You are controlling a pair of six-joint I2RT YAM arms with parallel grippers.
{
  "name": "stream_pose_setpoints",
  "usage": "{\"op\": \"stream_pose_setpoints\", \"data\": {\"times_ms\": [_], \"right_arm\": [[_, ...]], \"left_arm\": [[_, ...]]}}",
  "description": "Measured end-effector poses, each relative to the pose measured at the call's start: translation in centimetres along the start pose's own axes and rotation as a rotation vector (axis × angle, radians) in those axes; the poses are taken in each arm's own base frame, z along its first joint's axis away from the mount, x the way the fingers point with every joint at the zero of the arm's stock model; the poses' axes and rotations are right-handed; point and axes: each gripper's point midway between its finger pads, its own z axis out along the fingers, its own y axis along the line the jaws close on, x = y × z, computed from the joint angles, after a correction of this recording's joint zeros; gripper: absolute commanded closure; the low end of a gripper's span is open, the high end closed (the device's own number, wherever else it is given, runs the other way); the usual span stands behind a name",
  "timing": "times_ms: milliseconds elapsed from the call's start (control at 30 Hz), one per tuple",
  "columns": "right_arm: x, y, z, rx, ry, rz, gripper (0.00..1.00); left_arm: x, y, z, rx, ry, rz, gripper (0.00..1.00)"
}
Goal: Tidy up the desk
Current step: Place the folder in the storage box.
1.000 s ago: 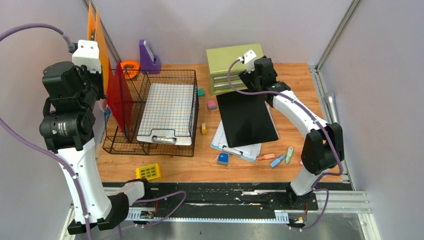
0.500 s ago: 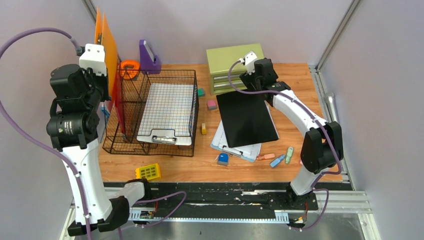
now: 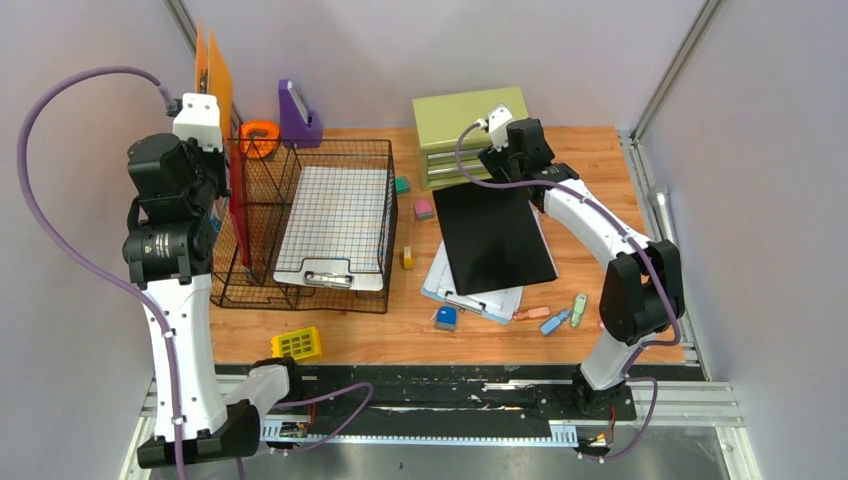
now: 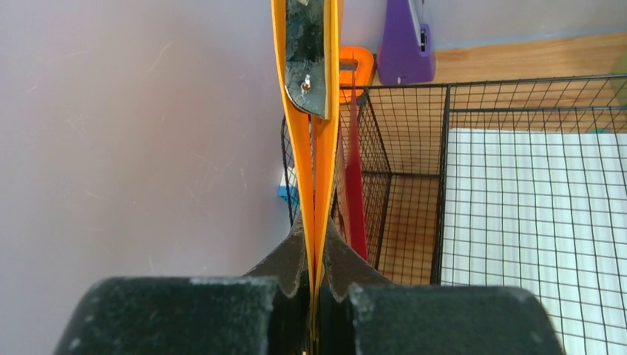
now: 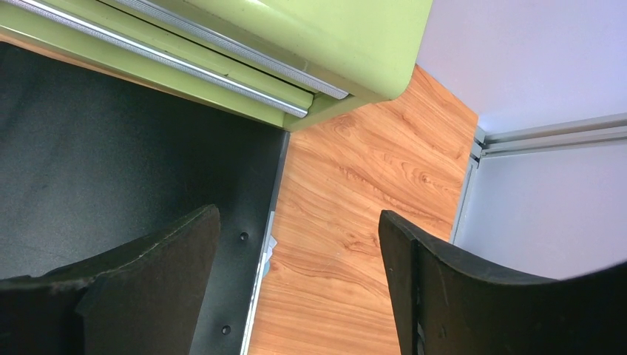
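Note:
My left gripper [image 4: 314,248] is shut on the lower edge of an upright orange folder [image 4: 314,163] with a metal clip at its top. It holds the orange folder [image 3: 215,75] edge-on by the left wall, over the left side of the black wire basket [image 3: 300,292]. A red folder [image 4: 356,200] stands in that basket's left section. My right gripper [image 5: 299,216] is open and empty at the back of the desk [image 3: 600,170]. It hovers over the right edge of a black folder [image 3: 492,235], in front of the green drawer cabinet [image 3: 465,115].
A clipboard with grid paper [image 3: 335,225] lies in the basket. A purple file stand [image 3: 297,115] and orange tape dispenser [image 3: 258,135] sit behind it. Papers [image 3: 470,292] lie under the black folder. Small erasers [image 3: 424,209], markers [image 3: 560,315] and a yellow block [image 3: 297,344] are scattered around.
The left arm has swung right with the orange folder, turning it edge-on and bringing it closer to the basket's left side. The right arm has stayed put.

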Motion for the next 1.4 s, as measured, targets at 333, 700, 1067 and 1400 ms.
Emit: {"op": "stream_pose_setpoints", "data": {"times_ms": [333, 700, 1067, 1400], "right_arm": [[0.0, 0.3, 0.1, -0.016, -0.004, 0.005, 0.21], [-0.5, 0.9, 0.9, -0.048, -0.014, 0.007, 0.21], [-0.8, 1.2, 0.7, -0.069, -0.016, 0.016, 0.21], [-0.3, 1.8, 0.5, -0.087, 0.008, 0.015, 0.21]], "left_arm": [[0.4, -0.6, 0.2, 0.017, -0.023, -0.043, 1.0], [2.5, -1.7, -3.9, 0.075, 0.035, -0.062, 1.0], [4.7, -2.1, -6.7, 0.095, 0.114, -0.068, 1.0], [4.4, -1.6, -4.6, 0.067, 0.111, -0.052, 1.0]]}}
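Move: The left hand already holds the orange folder upright by its near edge. Its goal, the storage box's left compartment, is centred about 12 cm ahead, 3 cm right and some 34 cm below. The red folders standing there are about 11 cm ahead, 3 cm right and 27 cm below, and the grid-ruled clipboard is level with the compartment's middle, 20 cm right of it. From the right hand, the compartment lies nearly 60 cm left, 9 cm back and 13 cm below. Keeping the orange folder pinched in its shut fingers, on the red folders' left side, the left hand draws it back about 7 cm over the box, sinking some 3 cm and easing slightly right, then slides forward again by about 2 cm. The fingers tip down a little and the hand's left side dips, about 5 degrees each. ##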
